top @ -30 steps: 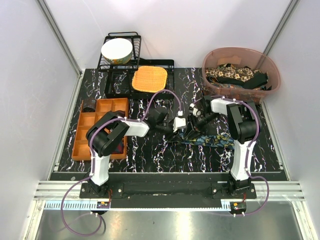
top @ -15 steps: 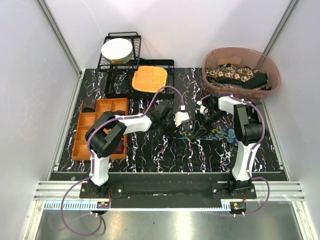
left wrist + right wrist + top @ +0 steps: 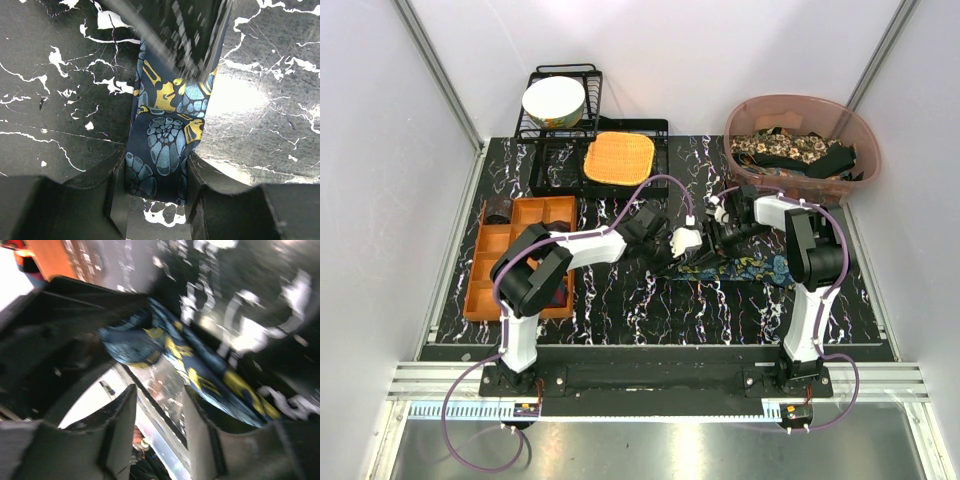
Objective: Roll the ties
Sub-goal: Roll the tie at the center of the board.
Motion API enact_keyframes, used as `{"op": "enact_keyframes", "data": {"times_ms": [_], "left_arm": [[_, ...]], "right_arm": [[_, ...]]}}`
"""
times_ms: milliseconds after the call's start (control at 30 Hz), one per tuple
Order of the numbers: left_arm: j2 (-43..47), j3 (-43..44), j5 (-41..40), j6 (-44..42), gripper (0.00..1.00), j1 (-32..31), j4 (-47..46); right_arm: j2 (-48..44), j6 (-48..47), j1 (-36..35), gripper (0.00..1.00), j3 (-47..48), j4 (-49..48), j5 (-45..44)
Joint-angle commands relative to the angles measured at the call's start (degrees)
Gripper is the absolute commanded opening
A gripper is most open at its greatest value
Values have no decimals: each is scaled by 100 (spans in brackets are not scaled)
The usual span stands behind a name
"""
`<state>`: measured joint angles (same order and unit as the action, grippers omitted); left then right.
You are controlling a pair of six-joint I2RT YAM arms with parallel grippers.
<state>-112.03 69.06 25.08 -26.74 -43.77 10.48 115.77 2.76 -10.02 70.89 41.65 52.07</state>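
A dark blue tie with teal and yellow print lies across the middle of the black marbled table. Its folded end sits between the fingers of my left gripper, which is shut on it. From above, the left gripper is at the tie's left end. My right gripper hovers just right of it, over the same end. In the blurred right wrist view, the right gripper stands open with nothing between its fingers, and the tie lies beyond them.
A pink tub at the back right holds more ties. A square orange woven mat and a black dish rack with a white bowl stand at the back. An orange divided tray sits at the left.
My left gripper has carried the tie's end to the right and slightly back. The right gripper's jaws have widened and let go of the tie, and the tie has shifted toward the back.
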Motion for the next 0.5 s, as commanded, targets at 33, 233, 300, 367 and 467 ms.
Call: {"op": "enact_keyframes", "data": {"times_ms": [33, 233, 300, 367, 467], "left_arm": [[-355, -77, -276, -164, 14, -97, 789], [-381, -77, -328, -235, 15, -123, 780], [-390, -68, -320, -244, 15, -132, 771], [-390, -77, -302, -261, 15, -132, 780], [-416, -77, -241, -253, 17, -123, 754]], "right_arm": [[-160, 734, -404, 50, -111, -946, 620], [60, 1051, -606, 48, -164, -1466, 383], [121, 1025, -597, 42, -181, -1458, 251], [139, 954, -598, 25, -216, -1370, 23], [139, 814, -589, 0, -278, -1177, -320]]}}
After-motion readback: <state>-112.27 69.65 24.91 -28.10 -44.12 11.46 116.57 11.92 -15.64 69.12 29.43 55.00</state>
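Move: The blue tie's roll sits between the left hand's finger pads, practically at its hand point. From the right hand the roll lies about 6 cm to the left, perhaps 1 cm back and 2 cm lower. The middle of the still-flat tail is some 11 cm to the right hand's right and 2 cm back, on the board about 3 cm below it; the pink tub stands some 26 cm ahead and 26 cm to its right. The right hand reaches left about 4.5 cm to the tail side of the tie roll, lifting barely half a centimetre on the way and settling back down, with its fingers slanting left and down, and once it stops there the fingers go from about half open to nearly shut, pinching cloth at the roll's right side. The left hand stays put throughout, low over the board, and keeps the roll between its fingers without turning or changing its grip. ##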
